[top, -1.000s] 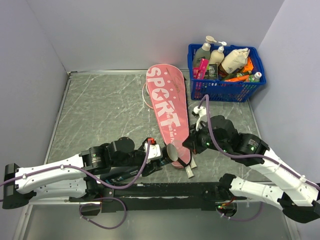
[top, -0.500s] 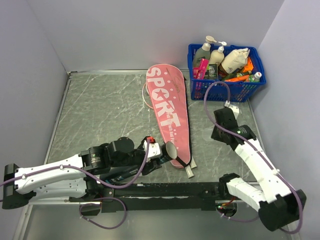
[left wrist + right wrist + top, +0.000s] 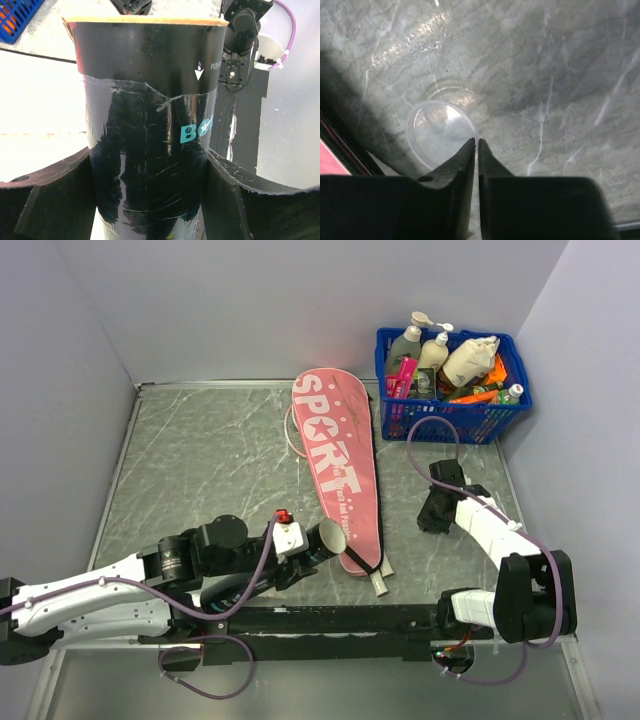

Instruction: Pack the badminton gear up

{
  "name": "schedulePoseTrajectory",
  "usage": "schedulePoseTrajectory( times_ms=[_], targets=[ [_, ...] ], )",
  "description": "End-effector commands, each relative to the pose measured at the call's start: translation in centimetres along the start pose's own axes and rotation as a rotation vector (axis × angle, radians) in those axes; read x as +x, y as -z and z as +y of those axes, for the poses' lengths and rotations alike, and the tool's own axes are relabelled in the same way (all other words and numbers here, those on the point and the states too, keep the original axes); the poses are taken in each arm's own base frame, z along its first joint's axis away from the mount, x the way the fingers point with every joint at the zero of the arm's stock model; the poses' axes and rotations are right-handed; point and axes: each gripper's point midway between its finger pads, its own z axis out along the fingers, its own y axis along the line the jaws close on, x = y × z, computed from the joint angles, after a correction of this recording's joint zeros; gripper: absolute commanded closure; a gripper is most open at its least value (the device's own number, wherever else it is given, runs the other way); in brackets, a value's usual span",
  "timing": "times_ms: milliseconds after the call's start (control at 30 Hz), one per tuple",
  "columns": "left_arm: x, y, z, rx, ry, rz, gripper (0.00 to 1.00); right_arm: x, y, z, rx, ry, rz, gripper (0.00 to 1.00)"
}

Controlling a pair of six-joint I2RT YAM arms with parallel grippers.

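Note:
The long pink racket cover (image 3: pixel 338 465) lettered "SPORT" lies lengthwise mid-table. A pale racket handle (image 3: pixel 379 583) sticks out of its near end. My left gripper (image 3: pixel 303 550) (image 3: pixel 150 167) is shut on the slim black tube (image 3: pixel 150 110). The tube's round mouth (image 3: pixel 333 536) points at the cover's near end. My right gripper (image 3: pixel 431 519) (image 3: pixel 476 143) points down at the table right of the cover. Its jaws stand a thin slit apart, just over the rim of a clear round lid (image 3: pixel 437 132) that rests on the marble.
A blue plastic basket (image 3: pixel 450 426) full of bottles stands at the back right, and its corner (image 3: pixel 15 15) shows in the left wrist view. The black base rail (image 3: pixel 330 620) runs along the near edge. Grey walls close in the table on three sides.
My right arm swung from the tube's mouth by the cover's near end out to the right and came down to the table. My left arm drew the tube slightly back and left.

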Motion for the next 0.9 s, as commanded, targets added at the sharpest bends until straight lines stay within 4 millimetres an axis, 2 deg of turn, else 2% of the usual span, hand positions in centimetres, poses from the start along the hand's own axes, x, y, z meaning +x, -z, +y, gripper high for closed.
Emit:
schedulePoseTrajectory(
  times_ms=[0, 167, 300, 467, 767, 867],
  targets=[
    [-4.1, 1.6, -0.2, 0.007, 0.011, -0.127, 0.99, -1.3, -0.4, 1.0, -0.034, -0.041, -0.039, 0.78],
    [-4.5, 1.9, -0.4, 0.016, 0.009, -0.144, 0.99, -1.8, 0.2, 0.3, 0.002, -0.041, -0.067, 0.64],
    [-4.6, 2.0, -0.4, 0.019, 0.01, -0.149, 0.99, -2.1, 1.1, 1.8, -0.085, -0.021, -0.077, 0.59],
    [-4.6, 2.0, -0.4, 0.017, 0.011, -0.147, 0.99, -2.0, 1.3, 4.5, -0.194, 0.029, -0.038, 0.58],
    [-4.4, 1.8, -0.3, 0.01, 0.01, -0.136, 0.99, -1.2, 0.6, 7.1, -0.167, 0.097, -0.007, 0.58],
    [-4.3, 1.8, -0.3, 0.008, 0.009, -0.136, 0.99, -1.2, -0.3, 7.1, -0.109, 0.115, -0.003, 0.58]
  ],
)
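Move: The clear round tube cap lies flat on the table about 3 cm to the left of the right hand, some 1 cm ahead and 2 cm below. From that hand, the pink racket bag's middle is roughly 20 cm left and 12 cm ahead, the racket handle end 12 cm left and 11 cm back, and the blue basket 28 cm ahead and 5 cm right. From the left hand, the cap is about 24 cm right, 15 cm ahead and 21 cm below. The clear cap gets the right hand's fingers opening low beside it, from nearly shut to under half open. Then the hand slides about 5 cm left and some 2 cm forward across the cap, almost level, turning roughly 10 degrees counter-clockwise, until its right finger is over the cap's left rim. The left hand keeps its grip on the tube, lifting it about 1 cm. ##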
